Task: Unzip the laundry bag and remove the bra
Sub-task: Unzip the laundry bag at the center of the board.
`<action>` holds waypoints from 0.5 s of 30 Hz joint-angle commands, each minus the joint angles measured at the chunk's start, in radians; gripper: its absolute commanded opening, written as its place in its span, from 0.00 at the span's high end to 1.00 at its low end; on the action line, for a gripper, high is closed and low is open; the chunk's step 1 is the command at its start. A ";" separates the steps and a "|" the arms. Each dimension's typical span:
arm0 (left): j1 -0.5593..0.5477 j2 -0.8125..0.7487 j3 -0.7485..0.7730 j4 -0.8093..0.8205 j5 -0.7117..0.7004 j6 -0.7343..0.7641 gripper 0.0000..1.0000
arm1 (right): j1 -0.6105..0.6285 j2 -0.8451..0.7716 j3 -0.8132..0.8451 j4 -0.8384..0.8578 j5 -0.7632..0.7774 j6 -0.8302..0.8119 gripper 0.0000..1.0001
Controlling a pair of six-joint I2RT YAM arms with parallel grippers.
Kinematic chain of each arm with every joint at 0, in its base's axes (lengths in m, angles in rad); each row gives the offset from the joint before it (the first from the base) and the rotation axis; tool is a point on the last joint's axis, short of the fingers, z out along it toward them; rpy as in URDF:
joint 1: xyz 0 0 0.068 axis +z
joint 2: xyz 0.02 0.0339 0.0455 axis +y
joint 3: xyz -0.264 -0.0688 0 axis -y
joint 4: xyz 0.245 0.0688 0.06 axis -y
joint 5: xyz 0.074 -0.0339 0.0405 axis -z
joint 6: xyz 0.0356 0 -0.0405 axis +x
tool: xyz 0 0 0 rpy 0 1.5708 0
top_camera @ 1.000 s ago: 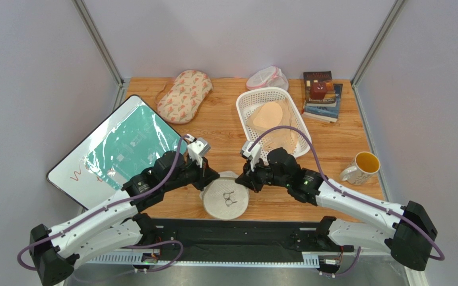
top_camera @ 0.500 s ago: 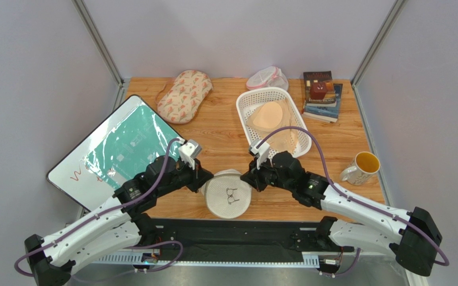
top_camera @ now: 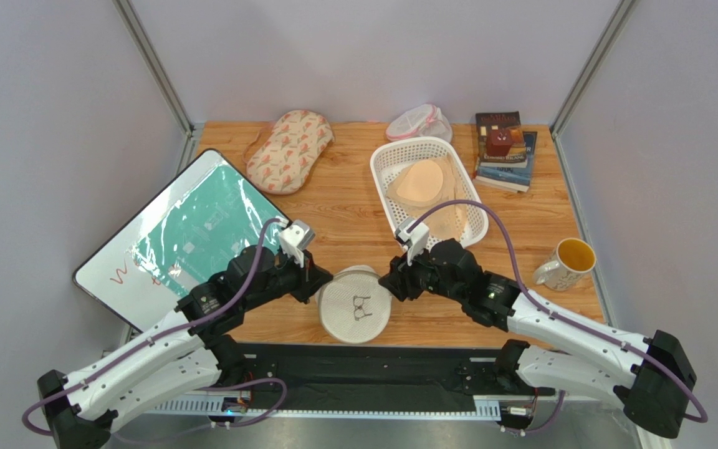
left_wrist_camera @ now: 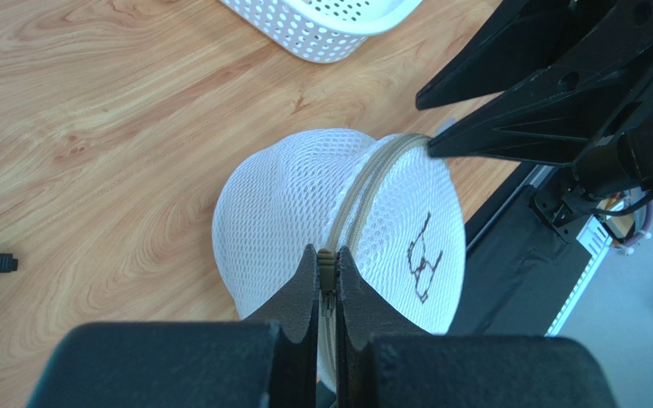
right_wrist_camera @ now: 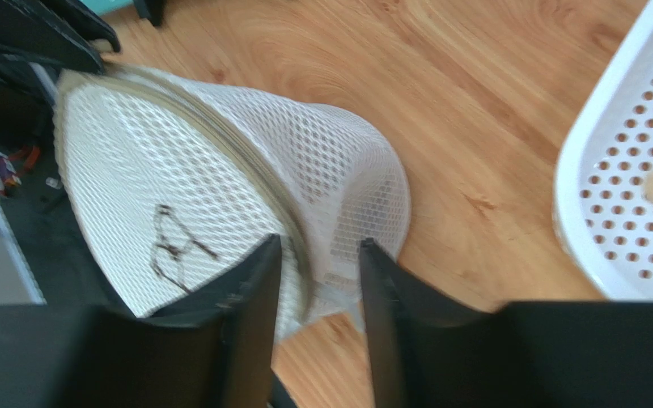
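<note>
The round cream-white mesh laundry bag (top_camera: 355, 306) with the black bra icon lies at the table's near edge, between my two grippers. My left gripper (top_camera: 322, 282) is at its left side. In the left wrist view the left gripper (left_wrist_camera: 327, 255) is shut on the tan zipper pull (left_wrist_camera: 327, 262) of the bag (left_wrist_camera: 287, 195). My right gripper (top_camera: 394, 281) is at the bag's right side. In the right wrist view the right gripper (right_wrist_camera: 319, 246) is open, its jaws straddling the zipper seam at the edge of the bag (right_wrist_camera: 177, 170). The mustard bra is hidden.
A white basket (top_camera: 414, 143) holding a pale peach bra (top_camera: 419, 182) stands behind the right gripper. An oval patterned bag (top_camera: 288, 150), a small pink-trimmed mesh bag (top_camera: 417, 122), books (top_camera: 503, 154), a mug (top_camera: 567, 264) and a whiteboard (top_camera: 185, 234) surround the area.
My left gripper has drawn back to the left along the bag's side. My right gripper has shifted slightly right. The bag has tilted and shifted a little.
</note>
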 commanded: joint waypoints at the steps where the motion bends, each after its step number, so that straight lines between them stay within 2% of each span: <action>1: 0.002 0.006 0.021 -0.026 0.014 0.029 1.00 | -0.007 -0.023 0.020 -0.073 0.032 -0.039 0.33; 3: 0.001 0.015 0.022 -0.023 0.029 0.035 1.00 | -0.007 -0.023 0.054 -0.090 0.014 -0.068 0.11; 4: 0.002 0.018 0.025 -0.021 0.046 0.039 1.00 | -0.008 -0.020 0.069 -0.093 0.008 -0.078 0.09; 9: 0.001 0.046 0.031 -0.006 0.097 0.056 1.00 | -0.007 0.016 0.164 -0.099 -0.061 -0.164 0.08; 15: 0.002 0.081 0.036 0.014 0.143 0.072 1.00 | -0.007 0.095 0.246 -0.067 -0.286 -0.266 0.09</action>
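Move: The zipper's right end, with its small white tab, is right at the right fingertips, about 1 cm below and 1 cm behind the hand point. From there the laundry bag's middle lies about 6 cm left, 4 cm back and 7 cm lower; the white basket's middle is some 24 cm ahead, 11 cm right and 11 cm down. The left hand already holds the zipper's other end; the tab end lies about 12 cm to its right, 1 cm back and 3 cm lower. Slightly down and right at first, about 1 cm, the already parted right fingers spread wide and come free of the zipper's tab end; then the hand rises quickly some 5 cm while swinging left above the bag's right end, turning about 10 degrees counter-clockwise. The left hand keeps its pinch on the zipper edge and sinks about 2 cm, drifting a little back and right. ##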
